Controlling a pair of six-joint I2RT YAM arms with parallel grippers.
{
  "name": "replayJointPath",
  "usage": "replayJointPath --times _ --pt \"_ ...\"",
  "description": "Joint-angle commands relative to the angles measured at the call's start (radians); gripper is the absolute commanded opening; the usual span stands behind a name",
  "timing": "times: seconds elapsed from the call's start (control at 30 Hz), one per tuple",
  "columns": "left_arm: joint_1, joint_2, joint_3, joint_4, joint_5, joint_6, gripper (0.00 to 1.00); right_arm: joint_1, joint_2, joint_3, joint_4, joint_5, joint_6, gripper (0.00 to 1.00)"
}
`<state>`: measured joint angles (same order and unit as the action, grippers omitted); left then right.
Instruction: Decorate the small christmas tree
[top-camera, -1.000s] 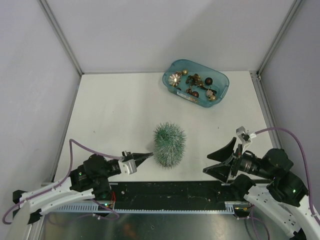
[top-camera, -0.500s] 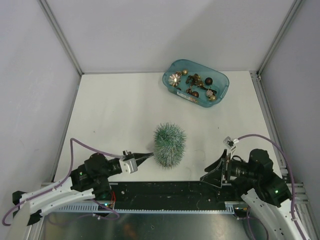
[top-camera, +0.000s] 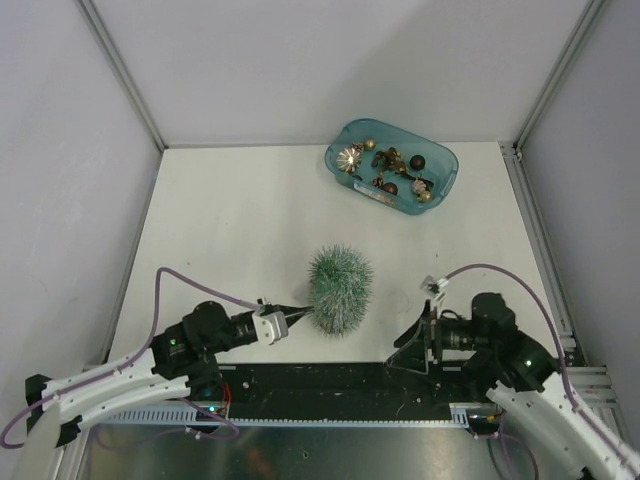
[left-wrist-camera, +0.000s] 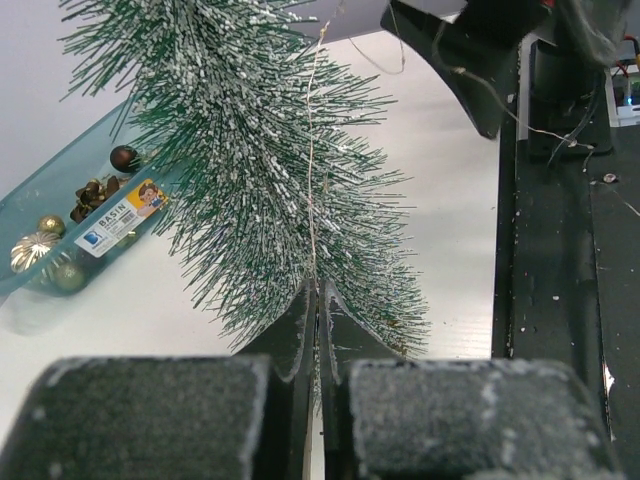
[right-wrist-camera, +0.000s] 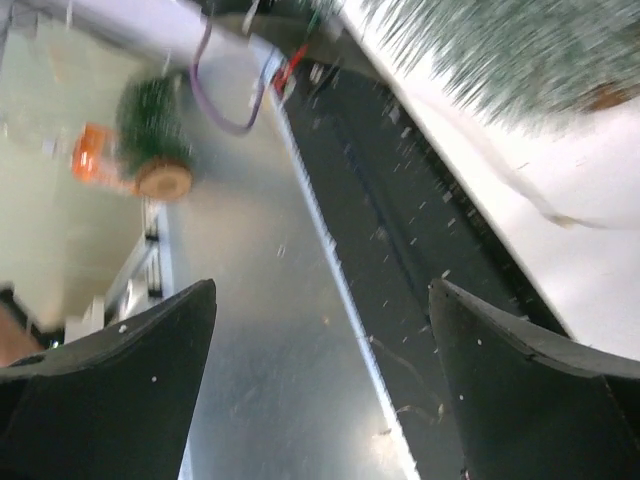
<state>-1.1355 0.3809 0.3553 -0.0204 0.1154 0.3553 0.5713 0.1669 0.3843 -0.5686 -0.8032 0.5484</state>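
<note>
The small christmas tree (top-camera: 340, 290) stands near the table's front middle, a frosted green bristly cone. In the left wrist view its bristles (left-wrist-camera: 260, 150) fill the upper middle. My left gripper (top-camera: 298, 316) is shut with its tips pressed into the tree's lower left side. A thin wire (left-wrist-camera: 312, 200) runs up across the bristles out of the left gripper's (left-wrist-camera: 318, 295) closed jaws. My right gripper (top-camera: 408, 340) hangs open to the tree's right, over the table's front edge, with nothing between its fingers. In the right wrist view that gripper (right-wrist-camera: 320, 380) faces the metal apron, with the tree (right-wrist-camera: 500, 50) at the upper right.
A teal tray (top-camera: 335, 160) with several gold and brown ornaments sits at the back right, also seen as the tray (left-wrist-camera: 60, 185) in the left wrist view. A black strip (top-camera: 340, 385) and a metal apron (right-wrist-camera: 260, 380) border the front edge. Grey walls close in the sides.
My left gripper has slid only slightly right, its tips still at the tree. My right arm has drawn back and left toward the front edge, its jaws a little narrower.
</note>
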Motion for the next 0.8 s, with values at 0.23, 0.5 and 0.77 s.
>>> replayJointPath --times 0.23,0.5,0.77 --pt "0.027 0.025 0.062 0.04 0.003 -0.024 0.0 1.005 0.36 0.002 0.355 1.043 0.05 0.85" --pt "0.033 0.019 0.072 0.027 0.011 -0.024 0.0 1.169 0.433 0.01 0.363 1.383 0.108 0.59" --pt "0.038 0.011 0.075 0.027 0.022 -0.023 0.0 1.25 0.525 0.03 0.389 1.472 0.158 0.41"
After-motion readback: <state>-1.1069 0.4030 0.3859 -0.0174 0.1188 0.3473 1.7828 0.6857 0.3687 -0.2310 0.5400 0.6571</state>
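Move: Dangling over the black strip at the table's front edge, the loose light wire is roughly 6 cm to the right hand's left, 4 cm back and 7 cm below. The Christmas tree is about 12 cm to the right hand's left and 8 cm farther out; the left gripper is 19 cm left, 7 cm ahead, slightly higher. From the left hand, the dangling wire is some 13 cm right, 10 cm back and 11 cm below. Swinging quickly back about 7 cm while going left and down, the right hand then comes forward again by about 4 cm and keeps easing left and lower past the tree's front side. Its fingers dip some 20 degrees and close from wide open to about half, towards the dangling wire; the left fingers stay shut on the wire beside the tree. ##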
